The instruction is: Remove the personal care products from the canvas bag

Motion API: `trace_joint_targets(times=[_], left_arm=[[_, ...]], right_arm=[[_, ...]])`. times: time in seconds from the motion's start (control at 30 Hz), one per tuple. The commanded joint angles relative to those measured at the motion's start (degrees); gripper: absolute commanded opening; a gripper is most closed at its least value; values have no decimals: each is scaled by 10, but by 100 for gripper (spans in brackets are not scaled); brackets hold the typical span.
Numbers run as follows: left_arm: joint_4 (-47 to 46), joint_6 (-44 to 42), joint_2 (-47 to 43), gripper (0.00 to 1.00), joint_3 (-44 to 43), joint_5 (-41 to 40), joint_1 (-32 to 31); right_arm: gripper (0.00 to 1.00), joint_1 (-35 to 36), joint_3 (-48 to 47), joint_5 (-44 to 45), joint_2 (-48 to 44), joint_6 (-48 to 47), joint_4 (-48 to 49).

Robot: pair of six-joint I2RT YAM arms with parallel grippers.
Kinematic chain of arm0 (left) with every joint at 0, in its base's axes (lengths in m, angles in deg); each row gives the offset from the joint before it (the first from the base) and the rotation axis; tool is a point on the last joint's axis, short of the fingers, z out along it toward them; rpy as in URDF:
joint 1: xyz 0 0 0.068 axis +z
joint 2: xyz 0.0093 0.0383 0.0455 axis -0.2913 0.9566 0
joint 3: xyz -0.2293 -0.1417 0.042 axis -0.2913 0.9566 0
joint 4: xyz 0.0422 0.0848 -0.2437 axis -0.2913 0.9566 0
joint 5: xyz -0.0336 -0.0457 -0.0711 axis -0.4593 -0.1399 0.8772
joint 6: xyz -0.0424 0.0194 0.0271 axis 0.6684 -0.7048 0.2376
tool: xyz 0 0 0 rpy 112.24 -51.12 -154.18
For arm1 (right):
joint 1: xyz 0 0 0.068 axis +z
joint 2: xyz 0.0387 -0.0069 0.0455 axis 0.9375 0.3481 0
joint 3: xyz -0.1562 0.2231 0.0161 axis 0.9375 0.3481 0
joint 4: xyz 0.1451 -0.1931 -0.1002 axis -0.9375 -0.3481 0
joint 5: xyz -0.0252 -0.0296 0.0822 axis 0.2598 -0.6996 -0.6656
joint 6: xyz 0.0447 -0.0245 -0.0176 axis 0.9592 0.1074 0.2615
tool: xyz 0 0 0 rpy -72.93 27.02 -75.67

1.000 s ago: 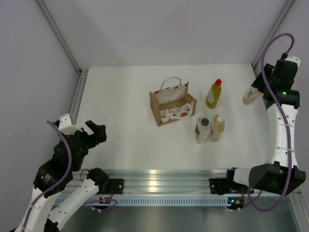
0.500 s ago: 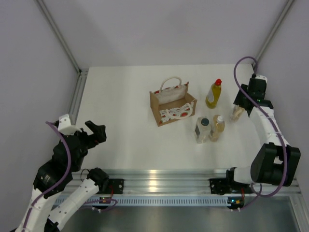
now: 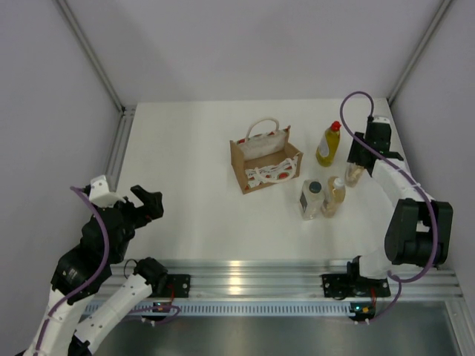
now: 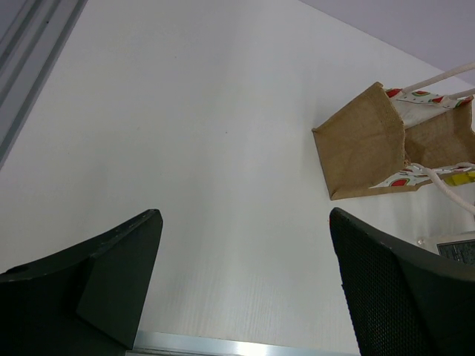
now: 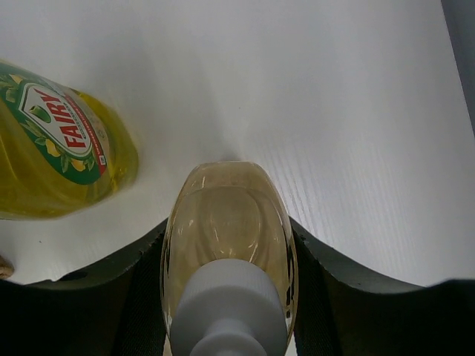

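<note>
The canvas bag (image 3: 266, 159) (image 4: 371, 141) stands open mid-table, its white handles drooping over it. To its right stand a yellow bottle with a red cap (image 3: 329, 143) (image 5: 59, 144), a clear squarish bottle with a dark cap (image 3: 311, 199) and an amber bottle with a white cap (image 3: 334, 196). My right gripper (image 3: 358, 163) (image 5: 226, 256) is shut on a second amber bottle (image 3: 354, 176) (image 5: 226, 222), held upright just right of the yellow one. I cannot tell whether its base touches the table. Near the front left, my left gripper (image 3: 145, 204) (image 4: 245, 282) stays open with nothing in it.
Grey walls close in the white table (image 3: 193, 148) on the left, back and right. A metal rail (image 3: 245, 271) runs along the near edge by the arm bases. The right arm (image 3: 404, 196) arcs along the table's right side.
The right arm has swung in from the right edge, carrying the amber bottle leftward and down beside the yellow bottle. The left arm has not moved.
</note>
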Motion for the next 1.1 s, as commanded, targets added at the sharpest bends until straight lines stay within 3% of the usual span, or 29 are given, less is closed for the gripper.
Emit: trace_joint_targets(times=[0.0,0.1,0.13,0.3,0.33,0.37,0.53,0.7,1.07], left_arm=[[-20,-2,-6,98,3,0,-2],[-20,-2,-5,98,3,0,-2],[-21,-2,-5,98,3,0,-1],[-20,-2,-1,98,3,-2,-1],[-20,-2,0,98,4,-2,-1],[-20,-2,1,98,5,-2,-1],[-20,-1,12,98,4,-4,-1],[-20,0,32,98,4,-6,0],[-26,-13,88,98,3,14,18]], right_arm=[[8,10,-18,11,-6,-2,74],[26,11,-24,8,-5,6,61],[41,12,-26,6,-4,12,57],[67,14,-33,12,-19,15,35],[82,14,-34,16,-22,15,33],[91,14,-36,23,-29,17,30],[93,17,-48,35,-61,12,-16],[99,39,-37,31,-153,4,-48],[100,191,-5,111,-353,-23,-139]])
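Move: The right hand still grips the white-capped amber bottle by its upper part, its middle some 4 cm straight below the hand. The yellow Fairy bottle stands about 8 cm ahead and 11 cm to the left of that hand, the second amber bottle 12 cm back and 9 cm left, the clear dark-capped bottle 12 cm back and 16 cm left, all with middles about 4 cm lower. From the left hand the gripped bottle lies roughly 24 cm ahead, 66 cm right and 20 cm lower. The right hand stays over the set-down spot while its fingers open from about half to fully wide and let go of the amber bottle, then climbs off it, slowly at first, and speeds away up some 17 cm, swinging back and left about 7 cm each as the fingers tilt up some 25 degrees and turn a little counter-clockwise. Near the end the empty left hand, still wide open, starts to ease forward and down by about 3 cm, tipping slightly downward. ##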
